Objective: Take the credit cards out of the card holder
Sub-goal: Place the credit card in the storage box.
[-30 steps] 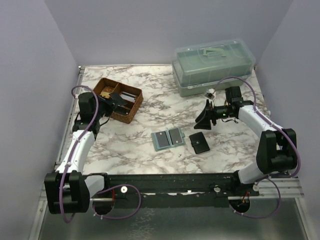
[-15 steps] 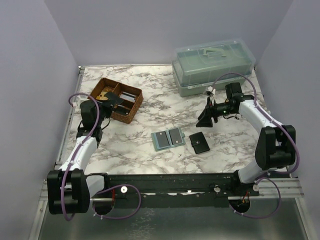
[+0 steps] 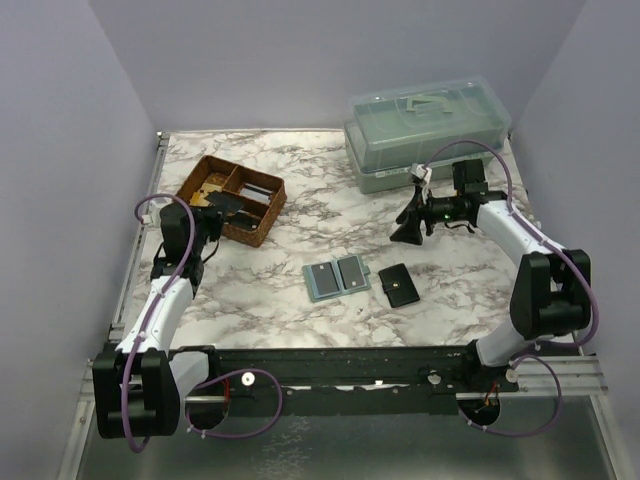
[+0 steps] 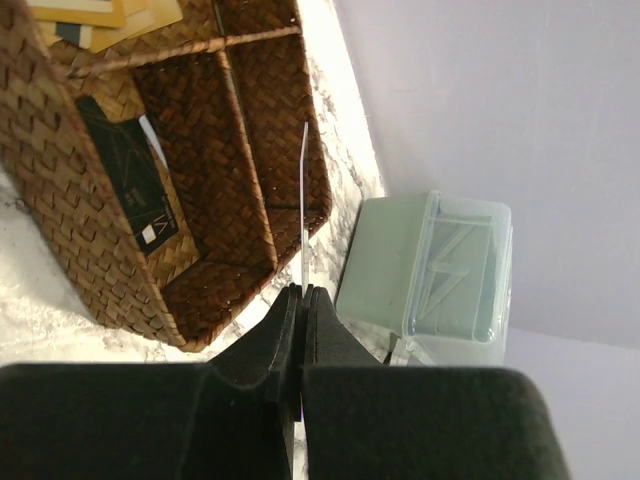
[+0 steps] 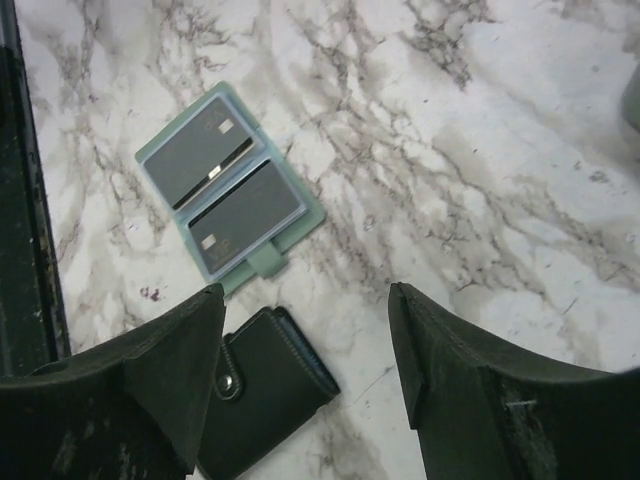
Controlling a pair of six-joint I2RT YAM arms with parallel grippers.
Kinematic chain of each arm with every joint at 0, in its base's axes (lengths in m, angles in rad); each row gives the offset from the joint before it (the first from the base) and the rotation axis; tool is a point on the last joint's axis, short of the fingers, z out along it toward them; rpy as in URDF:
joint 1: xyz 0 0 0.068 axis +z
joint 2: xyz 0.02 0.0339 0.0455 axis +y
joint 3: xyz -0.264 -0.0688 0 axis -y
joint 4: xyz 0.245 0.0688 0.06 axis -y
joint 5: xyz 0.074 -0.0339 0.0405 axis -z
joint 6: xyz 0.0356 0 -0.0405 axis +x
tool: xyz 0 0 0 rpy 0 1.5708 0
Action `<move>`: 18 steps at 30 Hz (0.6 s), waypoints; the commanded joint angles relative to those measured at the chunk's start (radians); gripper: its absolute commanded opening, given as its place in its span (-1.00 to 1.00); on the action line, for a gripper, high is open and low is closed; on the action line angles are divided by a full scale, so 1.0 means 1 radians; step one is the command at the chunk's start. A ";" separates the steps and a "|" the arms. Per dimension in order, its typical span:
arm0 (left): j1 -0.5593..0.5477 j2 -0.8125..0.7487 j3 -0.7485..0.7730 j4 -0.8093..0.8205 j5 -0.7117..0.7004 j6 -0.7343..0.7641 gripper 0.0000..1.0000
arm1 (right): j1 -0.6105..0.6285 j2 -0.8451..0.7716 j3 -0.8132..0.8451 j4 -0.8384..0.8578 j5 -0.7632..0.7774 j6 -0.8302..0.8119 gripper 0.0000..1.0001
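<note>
The sage-green card holder (image 3: 308,284) lies open and flat at the table's middle, with two dark credit cards (image 3: 337,277) in its sleeves. In the right wrist view the card holder (image 5: 268,262) sits ahead and left of my right gripper (image 5: 305,295), its two cards (image 5: 243,218) side by side. My right gripper (image 3: 408,232) hovers open to the holder's right, nothing between its fingers. My left gripper (image 3: 222,205) is shut on a thin credit card (image 4: 303,190), seen edge-on, above the wicker basket's near rim.
A wicker basket (image 3: 255,233) at the back left holds a dark card (image 4: 130,175) and yellowish cards (image 4: 100,15). A closed black snap wallet (image 3: 399,286) lies just right of the holder. A lidded translucent box (image 3: 425,130) stands at the back right.
My left arm has stayed roughly in place with the card in its grip. My right gripper has moved toward the back and its jaws stand slightly wider.
</note>
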 commanded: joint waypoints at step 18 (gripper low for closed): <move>-0.001 0.145 0.060 -0.054 -0.048 -0.062 -1.00 | -0.002 0.319 0.277 0.160 -0.093 0.089 0.45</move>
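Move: The front compartment of the woven storage box, where dark cards already lie, is roughly 8 cm ahead of the left hand, 4 cm to its right and 14 cm below. From the left hand, the yellow-card compartment is some 16 cm ahead and 6 cm left, the empty far compartment about 17 cm ahead and 7 cm right, both equally low. From the right hand, the front compartment is about 14 cm ahead, 39 cm left and 10 cm down. The dark card, still pinched roughly flat in the left fingers, is lowered about 4.5 cm towards the front compartment while the wrist tips some 10 degrees nose-down; the fingers stay shut on the card. Meanwhile the empty, open right hand slides about 8 cm forward, away from the black card holder and towards the clear lidded box, touching nothing. ##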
